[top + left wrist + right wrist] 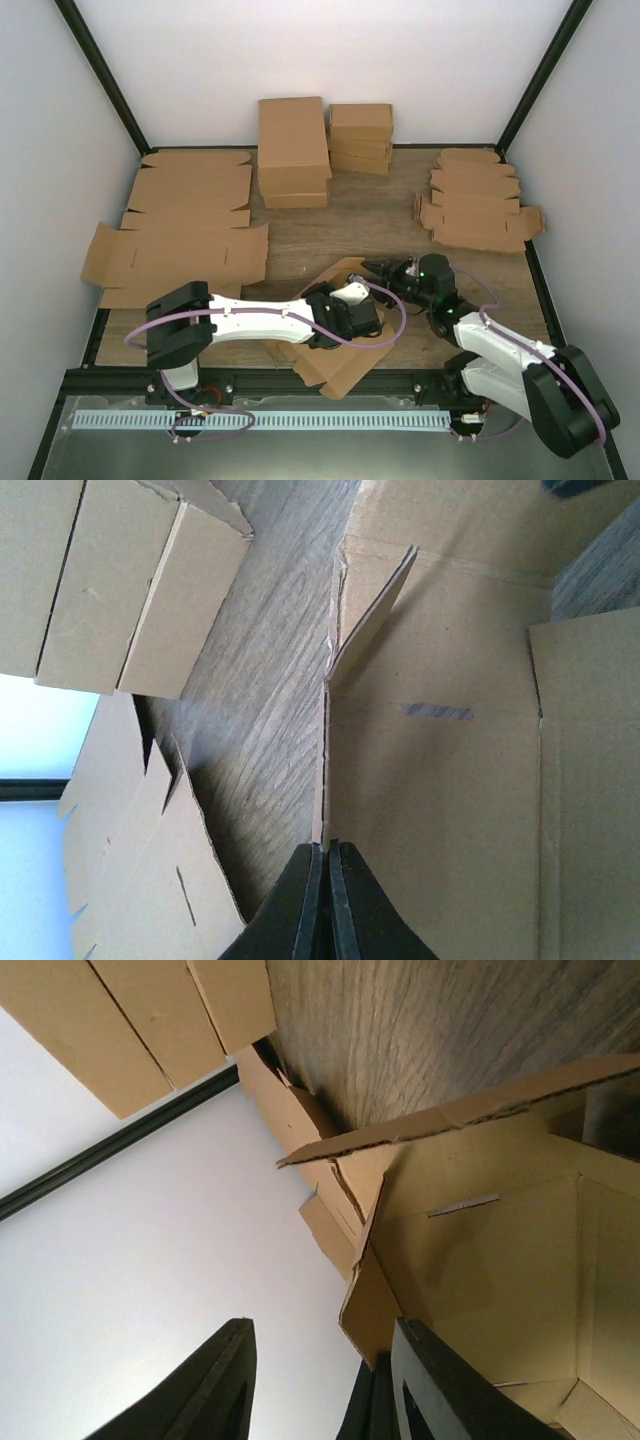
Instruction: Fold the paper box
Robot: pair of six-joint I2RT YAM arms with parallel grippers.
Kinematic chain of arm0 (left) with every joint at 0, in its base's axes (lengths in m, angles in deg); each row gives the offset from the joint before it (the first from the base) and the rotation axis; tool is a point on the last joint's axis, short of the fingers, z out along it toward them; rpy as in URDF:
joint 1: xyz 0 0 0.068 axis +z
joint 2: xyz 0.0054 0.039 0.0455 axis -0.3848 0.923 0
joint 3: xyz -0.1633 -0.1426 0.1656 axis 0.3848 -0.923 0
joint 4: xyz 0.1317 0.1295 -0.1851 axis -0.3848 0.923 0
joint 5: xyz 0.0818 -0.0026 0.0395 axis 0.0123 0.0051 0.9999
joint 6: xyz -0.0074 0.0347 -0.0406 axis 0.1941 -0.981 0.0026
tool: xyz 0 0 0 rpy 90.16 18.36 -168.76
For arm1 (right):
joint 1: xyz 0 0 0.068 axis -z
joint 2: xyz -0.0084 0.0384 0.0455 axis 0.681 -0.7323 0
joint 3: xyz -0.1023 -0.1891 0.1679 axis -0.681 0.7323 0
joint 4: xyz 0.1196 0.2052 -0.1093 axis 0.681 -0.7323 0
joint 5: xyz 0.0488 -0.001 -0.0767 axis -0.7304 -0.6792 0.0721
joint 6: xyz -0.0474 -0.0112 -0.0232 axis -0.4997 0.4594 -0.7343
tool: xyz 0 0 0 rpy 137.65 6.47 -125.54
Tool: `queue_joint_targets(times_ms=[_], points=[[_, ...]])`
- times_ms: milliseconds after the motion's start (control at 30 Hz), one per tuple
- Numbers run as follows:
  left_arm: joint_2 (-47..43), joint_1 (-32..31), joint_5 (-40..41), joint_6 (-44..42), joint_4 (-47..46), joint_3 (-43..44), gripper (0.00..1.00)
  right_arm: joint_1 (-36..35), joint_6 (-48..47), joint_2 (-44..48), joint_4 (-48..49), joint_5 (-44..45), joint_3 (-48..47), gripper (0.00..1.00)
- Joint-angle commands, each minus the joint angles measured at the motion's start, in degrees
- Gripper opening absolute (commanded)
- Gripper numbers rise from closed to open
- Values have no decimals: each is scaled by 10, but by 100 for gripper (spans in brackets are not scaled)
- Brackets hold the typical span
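The paper box point(345, 372) lies half-formed on the table between the two arms, brown, with flaps standing up. My left gripper point(352, 318) sits over its middle. In the left wrist view its jaws point(328, 848) are pressed together on the thin edge of an upright box wall point(450, 780). My right gripper point(384, 268) is at the box's far corner. In the right wrist view it point(322, 1325) stands open, and a small corner flap point(368, 1310) of the box point(500, 1260) hangs just inside its right finger point(430, 1380).
Large flat cardboard sheets point(180, 235) cover the table's left side. Two stacks of bigger folded boxes point(293, 150) point(360, 138) stand at the back. A pile of small die-cut blanks point(478, 205) lies at the right. Bare wood point(370, 220) shows between them.
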Motion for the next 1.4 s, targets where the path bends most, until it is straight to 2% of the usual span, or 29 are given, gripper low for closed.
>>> queue_joint_targets(times_ms=[0, 367, 600, 767, 900, 967, 1000, 1033, 1100, 1200, 1300, 1367], points=[[-16, -7, 6, 17, -21, -8, 4, -4, 15, -60, 94, -27, 0, 39], [-31, -14, 9, 10, -51, -20, 4, -3, 17, -148, 171, -62, -11, 34], [-27, -14, 14, 9, -52, -18, 4, -8, -3, -179, 169, -81, -32, 30], [-30, -14, 13, 7, -54, -18, 4, -9, -6, -184, 168, -81, -32, 20], [-28, -14, 14, 8, -53, -17, 4, -9, -6, -181, 159, -78, -34, 4], [-27, -16, 8, 7, -53, -18, 4, -9, -6, -180, 157, -74, -32, 1], [-29, -16, 3, 7, -52, -17, 9, -9, -6, -180, 158, -73, -30, 1], [-33, -15, -7, 6, -52, -16, 18, -9, -6, -179, 157, -71, -28, 1], [-52, -16, -44, 7, -56, -15, 41, -9, -13, -174, 155, -67, -24, 1], [-106, -11, -127, 16, -59, -22, 70, -8, -39, -162, 127, -62, -26, 1], [-166, 10, -221, 23, -51, -30, 90, -8, -69, -149, 115, -65, -26, 1], [-207, 41, -305, 25, -53, -42, 97, -8, -89, -139, 118, -68, -21, 1]])
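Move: The corner flap at the far end of the paper box's left wall is about 3 cm left, 1 cm ahead and 3 cm below the half-open right fingers. From the left hand, which already pinches that wall, the flap is roughly 4 cm ahead and 6 cm right, at about the same height. The box's end panel lies some 3 cm ahead of the right hand, 3 cm left and 5 cm below. The corner flap is met by the right hand, which sinks and goes left about 2.5 cm each, turns slightly counter-clockwise and closes from part-open to shut, pinching the cardboard there. The left fingers keep hold of the wall, edging about 1 cm right, until the right ones are shut, then open wide, let go and back off upward about 4 cm and towards the base, rolling left side down. ##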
